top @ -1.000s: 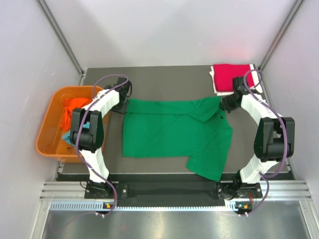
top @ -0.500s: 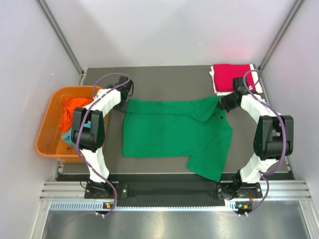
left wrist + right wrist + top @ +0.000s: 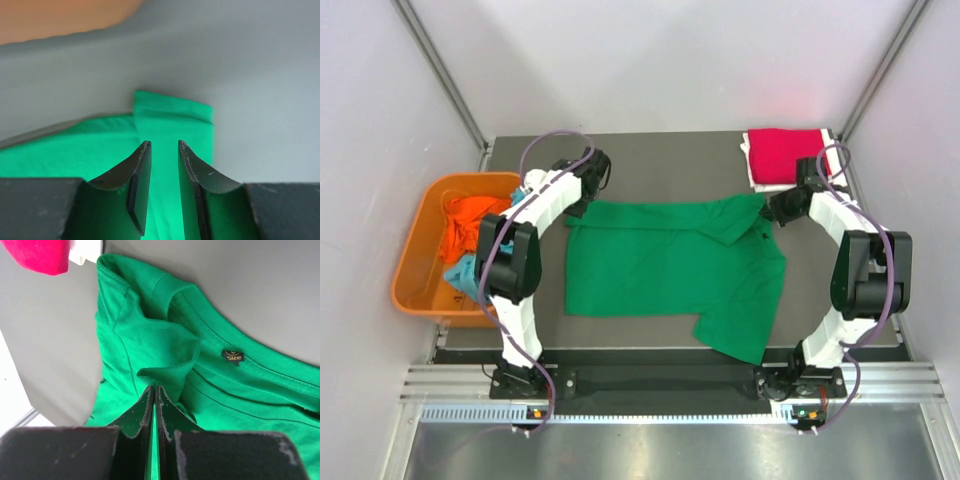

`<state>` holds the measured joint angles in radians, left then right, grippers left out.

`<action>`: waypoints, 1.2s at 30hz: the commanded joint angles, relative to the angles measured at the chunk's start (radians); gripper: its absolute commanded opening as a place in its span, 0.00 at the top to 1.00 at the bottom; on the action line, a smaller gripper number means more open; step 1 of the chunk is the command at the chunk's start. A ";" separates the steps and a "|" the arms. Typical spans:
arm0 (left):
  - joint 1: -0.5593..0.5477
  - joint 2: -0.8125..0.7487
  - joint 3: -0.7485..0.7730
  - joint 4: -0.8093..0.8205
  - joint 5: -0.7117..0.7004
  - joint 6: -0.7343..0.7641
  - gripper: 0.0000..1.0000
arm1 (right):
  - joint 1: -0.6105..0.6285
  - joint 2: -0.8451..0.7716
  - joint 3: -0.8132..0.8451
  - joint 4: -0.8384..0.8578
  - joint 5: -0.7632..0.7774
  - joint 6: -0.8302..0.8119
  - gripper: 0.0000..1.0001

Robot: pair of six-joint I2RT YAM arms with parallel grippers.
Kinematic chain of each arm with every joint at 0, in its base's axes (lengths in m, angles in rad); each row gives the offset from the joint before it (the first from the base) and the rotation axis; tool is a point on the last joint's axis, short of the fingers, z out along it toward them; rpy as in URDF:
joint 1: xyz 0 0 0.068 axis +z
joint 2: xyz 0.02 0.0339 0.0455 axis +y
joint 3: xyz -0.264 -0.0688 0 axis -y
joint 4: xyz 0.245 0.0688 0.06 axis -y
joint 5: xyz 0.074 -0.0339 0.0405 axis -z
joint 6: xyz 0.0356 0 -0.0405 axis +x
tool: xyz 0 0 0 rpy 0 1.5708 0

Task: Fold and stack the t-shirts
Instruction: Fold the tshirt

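Note:
A bright green t-shirt [image 3: 670, 265] lies spread on the dark table [image 3: 650, 160], its far right sleeve bunched. My right gripper [image 3: 770, 208] is at that bunch, shut on a raised fold of green cloth [image 3: 160, 355] near the collar; in the right wrist view the right gripper [image 3: 154, 387] has its jaws pressed together. My left gripper [image 3: 580, 203] hovers at the shirt's far left corner. The left wrist view shows the left gripper [image 3: 164, 144] open over the green hem corner, nothing pinched. A folded crimson t-shirt [image 3: 783, 155] sits at the back right.
An orange plastic tub [image 3: 410, 285] stands on the table's left end, holding an orange t-shirt [image 3: 470, 215] and a bit of light blue t-shirt [image 3: 465, 272]. White cloth [image 3: 87, 250] lies under the crimson t-shirt [image 3: 37, 255]. Grey walls close in on three sides.
My left arm has risen a little near the shirt's far left corner. The right gripper stayed shut on the fold, barely moving.

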<state>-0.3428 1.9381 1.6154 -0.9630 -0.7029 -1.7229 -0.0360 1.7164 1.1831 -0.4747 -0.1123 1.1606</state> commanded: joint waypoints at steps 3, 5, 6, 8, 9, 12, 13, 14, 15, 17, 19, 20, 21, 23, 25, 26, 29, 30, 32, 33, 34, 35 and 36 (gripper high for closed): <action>0.007 0.057 -0.018 -0.030 -0.037 -0.109 0.66 | -0.008 0.005 -0.013 0.045 -0.023 -0.012 1.00; 0.005 0.071 -0.020 -0.023 -0.044 -0.112 0.66 | -0.015 0.008 -0.013 0.044 -0.030 -0.013 1.00; 0.005 0.087 -0.020 -0.023 -0.046 -0.115 0.66 | -0.018 0.008 -0.013 0.047 -0.033 -0.016 1.00; 0.007 0.094 -0.034 -0.023 -0.049 -0.125 0.65 | -0.024 0.008 -0.016 0.050 -0.038 -0.018 1.00; 0.005 0.096 -0.043 -0.013 -0.046 -0.129 0.65 | -0.027 0.006 -0.019 0.051 -0.041 -0.021 1.00; 0.007 0.097 -0.077 0.027 -0.037 -0.115 0.65 | -0.034 0.003 -0.023 0.062 -0.049 -0.021 1.00; 0.007 0.104 -0.081 0.036 -0.035 -0.113 0.65 | -0.036 0.003 -0.028 0.064 -0.053 -0.021 1.00; 0.005 0.108 -0.081 0.038 -0.032 -0.113 0.65 | -0.041 0.005 -0.030 0.065 -0.056 -0.021 1.00; 0.007 0.119 -0.083 0.044 -0.033 -0.112 0.65 | -0.042 0.006 -0.030 0.068 -0.059 -0.021 1.00; 0.007 0.127 -0.078 0.059 -0.038 -0.098 0.65 | -0.050 0.008 -0.030 0.070 -0.069 -0.022 1.00; 0.007 0.140 -0.077 0.073 -0.041 -0.075 0.65 | -0.054 0.009 -0.033 0.074 -0.072 -0.027 1.00; 0.007 0.143 -0.074 0.089 -0.043 -0.064 0.65 | -0.057 0.009 -0.033 0.074 -0.073 -0.030 1.00; 0.005 0.151 -0.068 0.092 -0.049 -0.058 0.65 | -0.061 0.011 -0.036 0.079 -0.075 -0.030 1.00; 0.007 0.160 -0.058 0.087 -0.055 -0.049 0.66 | -0.068 0.012 -0.042 0.084 -0.082 -0.032 1.00; 0.007 0.170 -0.058 0.086 -0.060 -0.050 0.67 | -0.071 0.015 -0.046 0.090 -0.089 -0.036 1.00; 0.007 0.173 -0.058 0.087 -0.060 -0.050 0.68 | -0.076 0.017 -0.048 0.090 -0.090 -0.038 1.00; 0.007 0.189 -0.054 0.075 -0.058 -0.058 0.68 | -0.087 0.023 -0.048 0.093 -0.099 -0.041 1.00; 0.007 0.196 -0.054 0.064 -0.060 -0.070 0.68 | -0.090 0.026 -0.050 0.096 -0.102 -0.044 1.00; 0.007 0.203 -0.046 0.064 -0.072 -0.064 0.67 | -0.096 0.029 -0.048 0.099 -0.113 -0.047 1.00; 0.007 0.209 -0.040 0.060 -0.079 -0.057 0.66 | -0.099 0.031 -0.048 0.099 -0.115 -0.050 1.00; 0.007 0.211 -0.026 0.047 -0.089 -0.053 0.66 | -0.100 0.031 -0.048 0.097 -0.116 -0.053 1.00; 0.007 0.211 -0.019 0.044 -0.108 -0.049 0.66 | -0.107 0.029 -0.046 0.097 -0.116 -0.053 1.00; 0.007 0.208 -0.014 0.044 -0.116 -0.043 0.66 | -0.108 0.031 -0.048 0.099 -0.116 -0.056 1.00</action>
<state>-0.3378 2.1315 1.5642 -0.9005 -0.7635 -1.7779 -0.1238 1.7458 1.1366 -0.4103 -0.2134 1.1240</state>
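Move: The shirt's hem end, where the folded-over strip begins, lies nearly straight under my left hand, about 11 cm down and some 3 cm to its left. The strip's far hem corner is about 7 cm ahead and 4 left, the near hem corner some 27 cm back and 5 left; the orange basket stands around 34 cm left and 7 back. From my right hand that hem spot is level, about 57 cm left and 8 below. I sink my left hand almost straight down, about 9 cm, towards the hem end of the folded strip, tipping it slightly more downward, fingers a third open and just above the cloth. Meanwhile my shut right hand keeps its pinch on the collar end and eases about 2 cm to the right and 1.5 cm down. ##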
